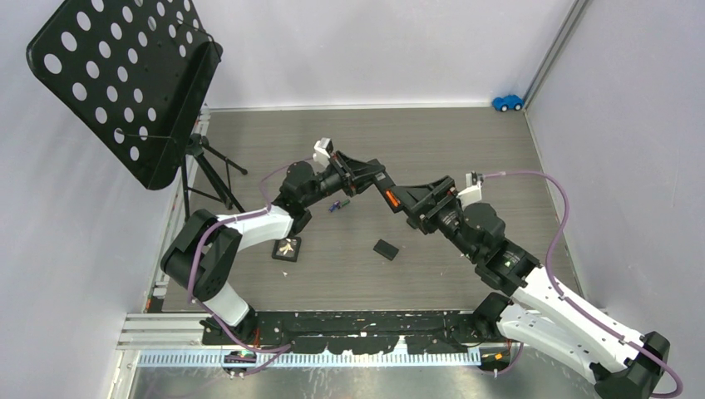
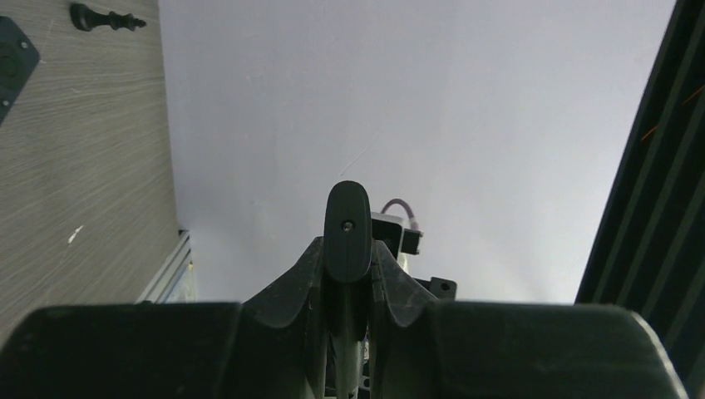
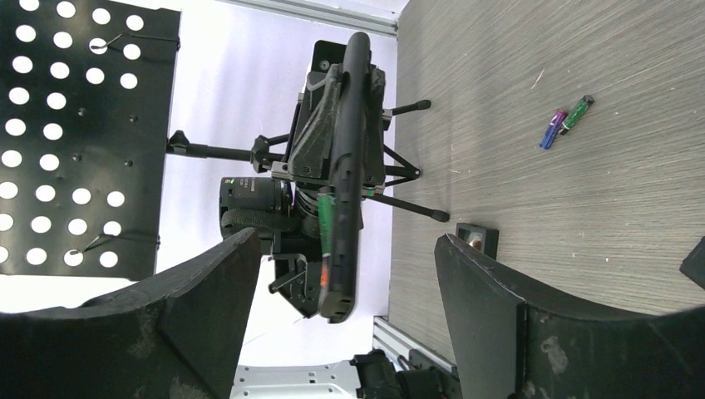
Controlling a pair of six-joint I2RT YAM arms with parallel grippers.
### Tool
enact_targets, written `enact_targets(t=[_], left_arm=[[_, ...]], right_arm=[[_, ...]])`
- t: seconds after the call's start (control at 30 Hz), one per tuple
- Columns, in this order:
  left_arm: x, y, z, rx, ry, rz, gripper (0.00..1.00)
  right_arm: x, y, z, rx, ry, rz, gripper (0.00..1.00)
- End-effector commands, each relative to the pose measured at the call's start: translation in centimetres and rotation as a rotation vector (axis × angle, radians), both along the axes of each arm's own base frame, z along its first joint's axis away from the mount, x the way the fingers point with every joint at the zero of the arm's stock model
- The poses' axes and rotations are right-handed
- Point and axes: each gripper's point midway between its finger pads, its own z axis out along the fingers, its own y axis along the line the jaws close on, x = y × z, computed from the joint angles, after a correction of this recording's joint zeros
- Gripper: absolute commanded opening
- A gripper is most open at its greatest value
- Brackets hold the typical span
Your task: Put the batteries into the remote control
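Note:
My left gripper [image 1: 349, 176] holds the black remote control [image 1: 370, 184] off the table, flat, shut on it. In the left wrist view the remote's rounded end [image 2: 347, 233] is clamped between the fingers. The right wrist view shows the remote [image 3: 347, 158] with a green and orange battery [image 3: 325, 223] lying in its open compartment. My right gripper [image 3: 345, 287] is open, one finger on each side of the remote's near end, touching neither side. Two loose batteries, one blue [image 3: 551, 130] and one green [image 3: 576, 114], lie side by side on the table [image 1: 337, 205].
A small black cover plate [image 1: 385, 248] lies on the table in front of the grippers. A black square tray [image 1: 287, 248] sits to the left. A perforated black music stand [image 1: 125, 83] on a tripod [image 1: 212, 170] stands at far left. A blue toy car [image 1: 507, 102] is in the back corner.

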Motion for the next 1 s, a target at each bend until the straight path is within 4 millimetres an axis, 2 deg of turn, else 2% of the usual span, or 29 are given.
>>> enact_targets(t=[0.0, 0.1, 0.23, 0.4, 0.7, 0.87, 0.97], left_arm=[[-1.2, -0.6, 1.3, 0.058, -0.140, -0.051, 0.00], [-1.8, -0.9, -0.4, 0.165, -0.173, -0.097, 0.00], [-2.5, -0.7, -2.6, 0.296, -0.211, -0.128, 0.00], [-2.9, -0.1, -3.3, 0.373, -0.250, -0.133, 0.00], [-1.9, 0.7, -6.2, 0.581, -0.229, -0.123, 0.00], [-1.6, 0.4, -6.1, 0.573, -0.255, -0.132, 0.00], [-1.5, 0.3, -6.2, 0.590, -0.258, -0.138, 0.00]], right_arm=[[0.4, -0.3, 1.1, -0.113, -0.039, -0.007, 0.82], [0.6, 0.0, -0.9, -0.267, -0.014, 0.029, 0.78], [0.3, 1.1, -2.8, -0.354, -0.002, 0.112, 0.65], [0.0, 2.1, -4.7, -0.365, 0.018, 0.170, 0.55], [0.0, 2.3, -9.0, -0.497, 0.059, 0.229, 0.52], [-0.8, 3.4, -9.5, -0.476, 0.050, 0.303, 0.45], [-0.8, 3.2, -9.8, -0.483, 0.054, 0.296, 0.41]])
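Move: The held remote's open battery compartment lies about 2 cm ahead of the right hand and 3 cm to its left, roughly level with it. From the left hand, which already holds the remote's other end, it is some 5 cm back and 3 cm right. From the right hand, the battery cover lies about 2 cm back and 1 cm left; the loose batteries 10 cm ahead, 14 cm left; the other remote 9 cm ahead, 10 cm right; all some 26 cm below. The remote is carried down by the left hand, about 8 cm and slightly back, its grip kept while the wrist rolls some 35 degrees so that its fingers tip down. The right hand sinks with it, about 11 cm and a little left, staying beside the battery compartment, rolling its left side down and turning counter-clockwise while its open fingers close about halfway. ##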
